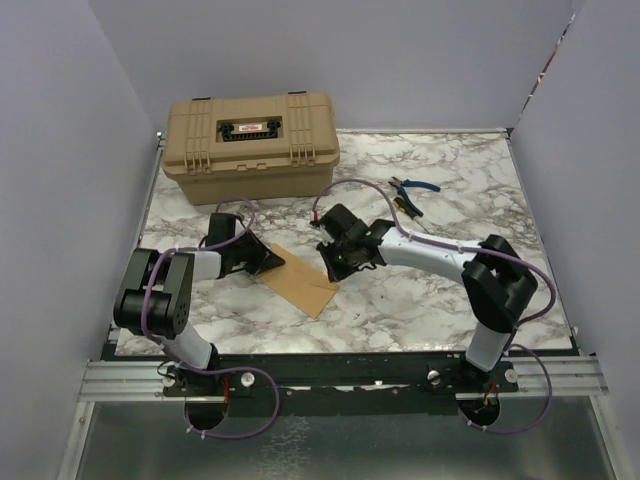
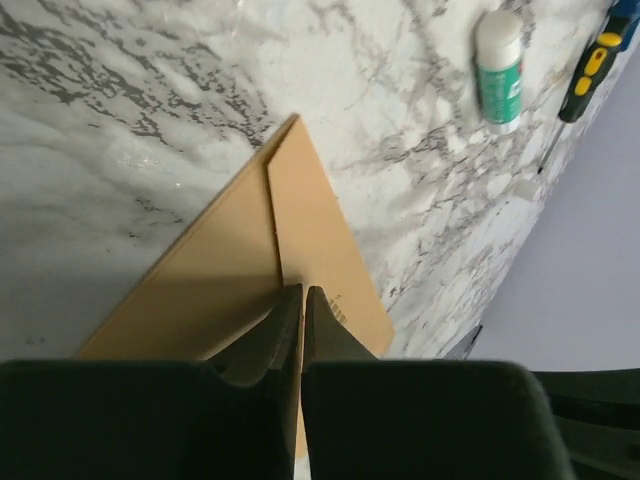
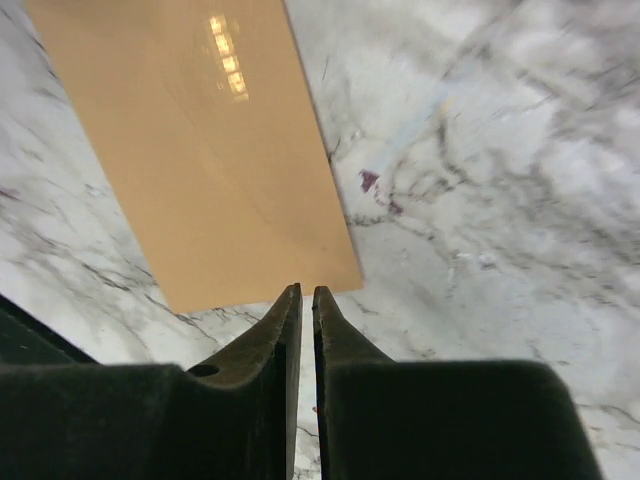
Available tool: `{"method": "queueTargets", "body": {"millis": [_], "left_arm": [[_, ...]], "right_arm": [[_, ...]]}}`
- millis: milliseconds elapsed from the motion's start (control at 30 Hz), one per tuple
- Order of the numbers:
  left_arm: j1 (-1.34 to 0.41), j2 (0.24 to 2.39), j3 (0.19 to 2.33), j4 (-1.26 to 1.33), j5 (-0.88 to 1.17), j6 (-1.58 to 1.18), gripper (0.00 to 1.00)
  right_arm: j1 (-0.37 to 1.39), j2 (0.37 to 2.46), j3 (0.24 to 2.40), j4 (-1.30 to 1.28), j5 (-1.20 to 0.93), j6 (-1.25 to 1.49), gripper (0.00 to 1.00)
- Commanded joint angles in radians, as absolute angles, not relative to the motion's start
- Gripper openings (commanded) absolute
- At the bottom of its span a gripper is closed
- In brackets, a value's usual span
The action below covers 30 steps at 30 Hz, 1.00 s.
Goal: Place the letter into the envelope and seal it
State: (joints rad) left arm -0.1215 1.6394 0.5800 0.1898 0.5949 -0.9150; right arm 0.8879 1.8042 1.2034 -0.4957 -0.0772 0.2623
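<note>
The orange-brown envelope [image 1: 303,284] lies flat on the marble table, between my two grippers. In the left wrist view a straight paper edge runs down the envelope [image 2: 325,225] to my left gripper [image 2: 303,290]. That gripper is shut with its tips at this edge; whether they pinch a layer I cannot tell. In the top view the left gripper [image 1: 272,259] sits at the envelope's left corner. My right gripper [image 3: 307,290] hovers just off the near short edge of the envelope [image 3: 200,150], its fingers a narrow slit apart with nothing between them. The letter does not show as a separate sheet.
A tan hard case [image 1: 250,145] stands at the back left. Blue-handled pliers [image 1: 415,186] and a dark tool [image 1: 405,205] lie at the back right. A green-and-white glue stick [image 2: 499,70] and a yellow-black handle [image 2: 590,75] lie beyond the envelope.
</note>
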Motion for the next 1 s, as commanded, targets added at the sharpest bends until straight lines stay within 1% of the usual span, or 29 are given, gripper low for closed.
{"method": "queueTargets", "body": {"millis": [0, 100, 200, 267, 333, 467, 500, 567, 633, 667, 833, 967], "left_arm": [[-0.120, 1.511, 0.630, 0.109, 0.471, -0.826, 0.09], [-0.119, 1.409, 0.652, 0.087, 0.433, -0.811, 0.20], [-0.119, 1.302, 0.652, 0.035, 0.332, -0.801, 0.29], [-0.119, 1.229, 0.637, 0.011, 0.279, -0.792, 0.36], [-0.119, 1.158, 0.626, -0.028, 0.211, -0.775, 0.50], [-0.119, 1.028, 0.621, -0.119, 0.058, -0.721, 0.82], [-0.118, 0.997, 0.621, -0.139, 0.021, -0.707, 0.87], [-0.120, 0.948, 0.623, -0.176, -0.050, -0.686, 0.94], [-0.120, 0.924, 0.634, -0.206, -0.092, -0.665, 0.99], [-0.120, 0.924, 0.642, -0.221, -0.107, -0.660, 0.99], [-0.119, 0.930, 0.652, -0.234, -0.106, -0.681, 0.99], [-0.119, 0.950, 0.652, -0.233, -0.069, -0.709, 0.99]], "right_arm": [[0.827, 1.712, 1.308, -0.497, -0.137, 0.326, 0.15], [0.808, 1.711, 1.341, -0.489, -0.105, 0.327, 0.19], [0.791, 1.696, 1.346, -0.482, -0.036, 0.339, 0.20], [0.776, 1.681, 1.337, -0.468, -0.007, 0.348, 0.25], [0.759, 1.665, 1.327, -0.454, 0.057, 0.357, 0.28], [0.731, 1.654, 1.308, -0.449, 0.121, 0.340, 0.45], [0.723, 1.651, 1.300, -0.447, 0.123, 0.330, 0.50], [0.700, 1.653, 1.282, -0.430, 0.112, 0.305, 0.61], [0.683, 1.669, 1.271, -0.398, 0.068, 0.247, 0.69], [0.677, 1.687, 1.272, -0.385, 0.054, 0.207, 0.71], [0.659, 1.813, 1.317, -0.302, 0.007, 0.027, 0.71], [0.641, 1.891, 1.344, -0.204, -0.081, -0.076, 0.69]]}}
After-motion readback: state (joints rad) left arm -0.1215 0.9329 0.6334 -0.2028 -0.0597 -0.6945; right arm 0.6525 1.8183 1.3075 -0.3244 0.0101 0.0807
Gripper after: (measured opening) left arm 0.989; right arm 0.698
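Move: Nearly straight ahead of the right hand, about 15 cm out and 1 cm to its left, the glue stick lies on the table some 2 cm below it. The closed envelope's middle is about 8 cm to that hand's left and 1 cm ahead; the screwdriver lies about 18 cm right of the glue stick and 4 cm farther out. From the left hand, the glue stick is about 9 cm ahead and 9 cm right, the envelope's middle 4 cm back and 3 cm right. Leaving the envelope's edge, the right hand rises about 9 cm while swinging forward, veers right, then comes part way down towards the glue stick, ending some 14 cm farther out with its fingers opened and tipped forward. The left hand lifts off the envelope's far left part, up about 14 cm and then also left, spreading its fingers wide as the wrist tilts its fingertips up and rolls. ##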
